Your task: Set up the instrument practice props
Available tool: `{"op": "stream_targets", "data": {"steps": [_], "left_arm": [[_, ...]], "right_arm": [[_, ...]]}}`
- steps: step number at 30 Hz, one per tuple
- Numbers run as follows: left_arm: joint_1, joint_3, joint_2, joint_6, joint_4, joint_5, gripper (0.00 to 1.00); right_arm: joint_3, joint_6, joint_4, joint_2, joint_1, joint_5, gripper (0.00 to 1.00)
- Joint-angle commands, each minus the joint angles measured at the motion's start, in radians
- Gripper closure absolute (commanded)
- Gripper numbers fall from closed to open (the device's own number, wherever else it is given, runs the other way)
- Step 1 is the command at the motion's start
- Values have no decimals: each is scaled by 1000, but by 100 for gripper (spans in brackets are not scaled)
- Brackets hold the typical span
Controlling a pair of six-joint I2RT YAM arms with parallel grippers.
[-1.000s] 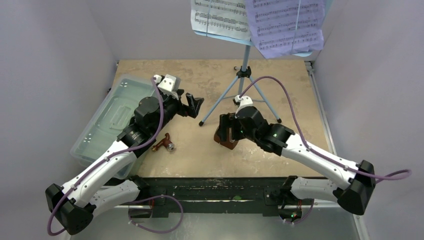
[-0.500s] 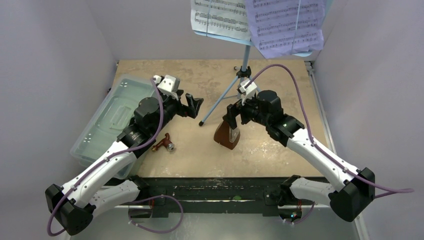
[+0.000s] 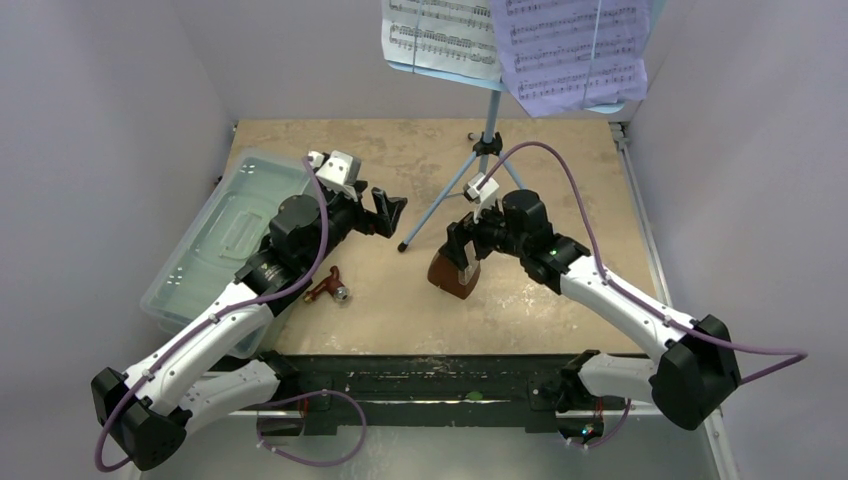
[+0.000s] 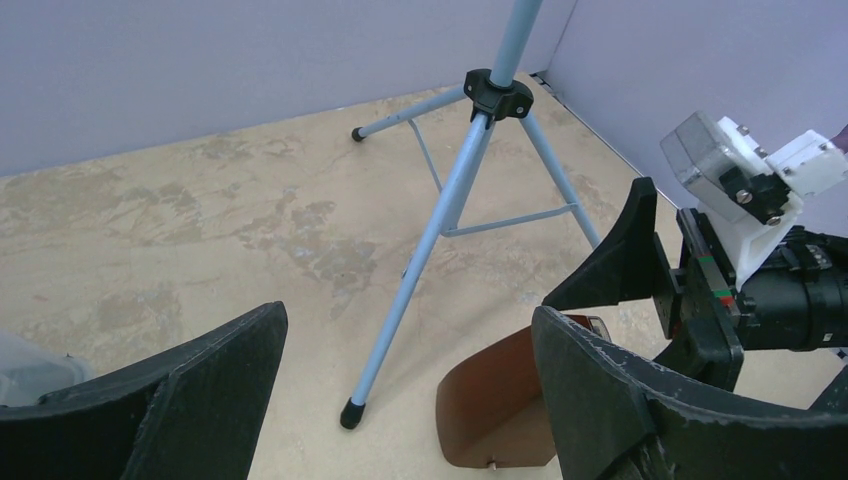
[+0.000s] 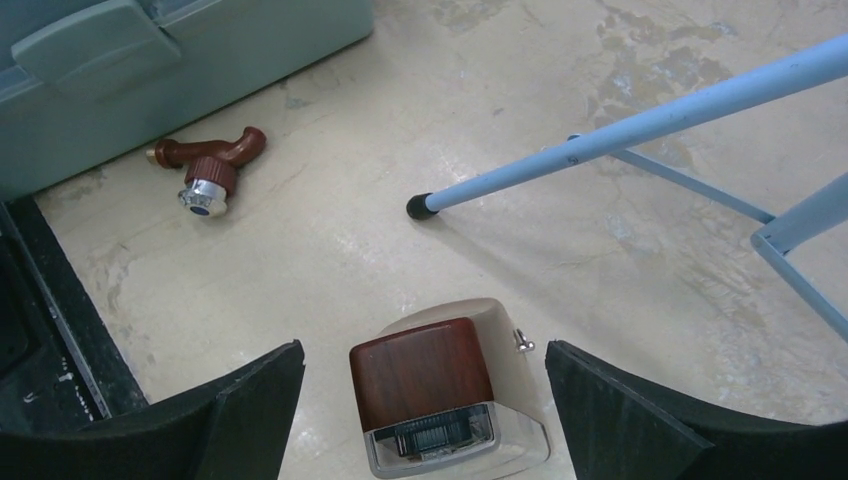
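The light-blue music stand (image 3: 487, 150) stands at the back with a white page (image 3: 440, 35) and a lilac page (image 3: 570, 50) on its desk. The brown metronome (image 3: 452, 272) stands upright on the table near the tripod's front foot (image 3: 402, 246). My right gripper (image 3: 465, 243) is starting to close around its top. In the right wrist view the metronome (image 5: 440, 395) lies between the spread fingers of that gripper (image 5: 425, 352), touching neither. My left gripper (image 3: 386, 212) is open and empty, left of the tripod foot (image 4: 349, 412). From the left wrist, that gripper (image 4: 405, 325) faces the metronome (image 4: 500, 410).
A large clear lidded box (image 3: 225, 225) lies along the table's left edge under my left arm. A small brown water tap with a silver end (image 3: 328, 288) rests on the table beside it, seen in the right wrist view. Grey walls enclose three sides.
My right gripper has shifted sideways at the top of the upright metronome and is now starting to close around it. The left arm has not moved.
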Motion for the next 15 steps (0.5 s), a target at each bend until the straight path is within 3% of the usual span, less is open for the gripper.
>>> {"op": "stream_targets", "data": {"steps": [1, 11, 15], "left_arm": [[8, -2, 0, 25, 35, 6, 8], [8, -7, 20, 32, 33, -5, 8], [7, -8, 41, 26, 38, 12, 8]], "right_arm": [[-49, 35, 110, -6, -4, 0, 8], [-137, 64, 199, 15, -3, -20, 21], [-153, 99, 235, 33, -1, -50, 34]]}}
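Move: The brown metronome stands almost directly beneath the open right fingers, its middle some 10 cm below the hand and about 0 cm off forward or sideways. From the right hand, the rubber foot of the music stand's near leg is about 7 cm ahead and 12 cm left, and the tap some 28 cm left and 1 cm back, both about 18 cm below. From the left hand, the metronome lies about 15 cm right, 2 cm back and 22 cm below. Lower the right gripper straight down about 4 cm onto the metronome's top, barely tilting the wrist. As it sinks, draw the wide-open fingers in by about a quarter, so that one comes down beside the winding-key side and the other beside the opposite side; whether they already touch can't be told. ##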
